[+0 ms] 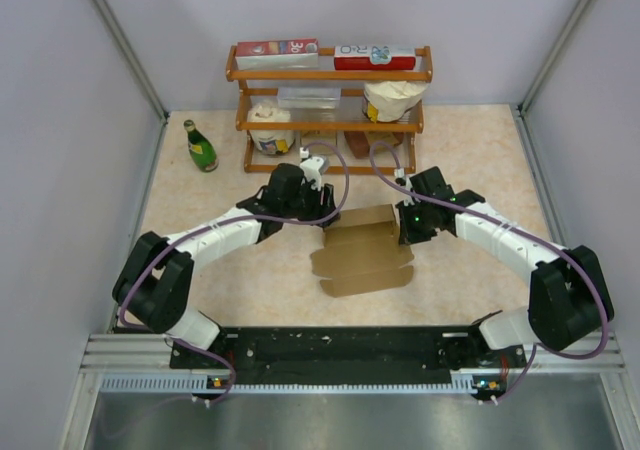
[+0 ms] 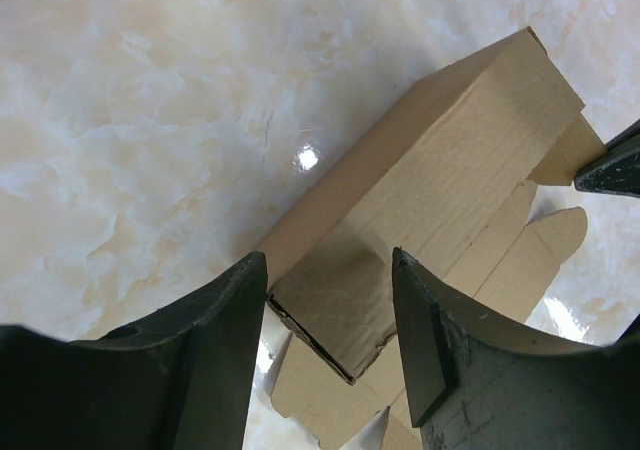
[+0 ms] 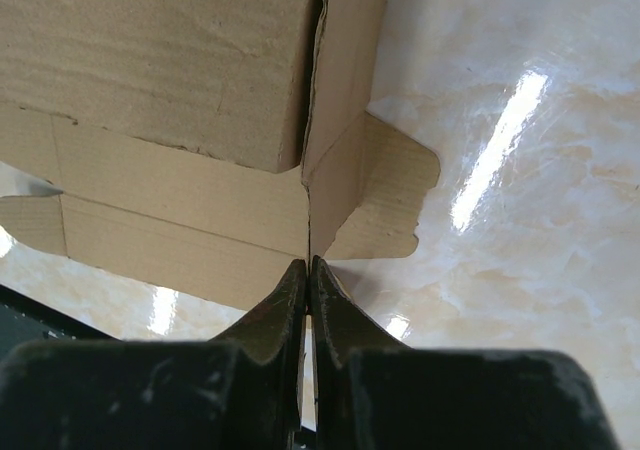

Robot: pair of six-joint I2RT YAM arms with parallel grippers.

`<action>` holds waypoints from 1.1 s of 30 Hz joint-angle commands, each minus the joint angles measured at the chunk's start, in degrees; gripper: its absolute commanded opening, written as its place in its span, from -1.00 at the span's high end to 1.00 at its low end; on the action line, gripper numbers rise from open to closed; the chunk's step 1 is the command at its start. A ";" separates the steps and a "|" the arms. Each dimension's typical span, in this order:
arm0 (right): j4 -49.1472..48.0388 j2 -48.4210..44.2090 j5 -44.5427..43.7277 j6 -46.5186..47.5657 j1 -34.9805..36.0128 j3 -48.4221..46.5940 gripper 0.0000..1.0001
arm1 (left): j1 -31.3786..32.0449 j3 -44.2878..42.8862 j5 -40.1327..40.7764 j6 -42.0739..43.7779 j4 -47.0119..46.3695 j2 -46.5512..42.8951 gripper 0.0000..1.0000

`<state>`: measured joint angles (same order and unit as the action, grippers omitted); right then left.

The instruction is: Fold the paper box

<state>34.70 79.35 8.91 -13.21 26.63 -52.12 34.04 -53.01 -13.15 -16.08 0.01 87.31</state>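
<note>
The paper box (image 1: 362,250) is plain brown cardboard lying in the middle of the table, partly folded, with flat flaps spread toward the near edge. My left gripper (image 2: 330,270) is open at the box's left end. That raised end (image 2: 345,305) sits between the fingers; the left finger (image 2: 225,350) is at its corner and the right finger (image 2: 440,340) stands clear. My right gripper (image 3: 308,265) is shut at the box's right end (image 3: 340,120). Its tips meet the lower edge of the upright end flap, at the seam. From above, both grippers (image 1: 318,208) (image 1: 408,225) flank the box.
A wooden rack (image 1: 330,75) stands at the back with red-and-white cartons (image 1: 277,48) on top and white tubs (image 1: 270,125) below. A green bottle (image 1: 200,145) stands at the back left. Grey walls close in both sides.
</note>
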 commanded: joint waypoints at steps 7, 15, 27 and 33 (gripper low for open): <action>-0.86 -0.69 2.43 -0.67 0.53 0.00 0.92 | 0.06 2.65 -4.87 0.87 -5.11 0.06 -0.14; -2.70 0.19 6.12 -1.29 0.53 -0.71 0.81 | -0.03 4.23 -5.57 0.69 -5.81 -1.09 -0.12; -8.41 2.83 10.69 -1.11 0.53 0.61 0.56 | 0.06 4.23 -5.93 0.78 -5.64 -1.79 -0.12; -9.21 3.35 10.87 -0.94 0.53 1.49 0.50 | -0.03 4.23 -6.45 1.13 -5.46 -1.26 -0.12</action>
<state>28.25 82.41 18.52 -14.15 26.63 -51.22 34.04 -49.28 -18.31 -16.08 -3.11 87.29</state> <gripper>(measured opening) 0.237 0.561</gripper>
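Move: The right hand is shut on the near edge of the upright right flap; the box's right end, where that flap hinges, lies about 5 cm ahead and 2 cm to the left at much the same height, and the flat front panel's middle some 4 cm back, 8 cm left and 5 cm lower. For the left hand, the box's left end is roughly 3 cm below and 1 cm back, while the right flap stands about 14 cm to the right and 2 cm back. The right hand loosens its pinch to about a quarter open and swings left some 3 cm across the front of the box, rolling its left side up by about 10 degrees, with the flap still between the parted fingers and its free edge pushed inward. The left hand, fingers staying half open astride the box's left end, eases back about 2 cm and down a little less, then stays there as a brace. ##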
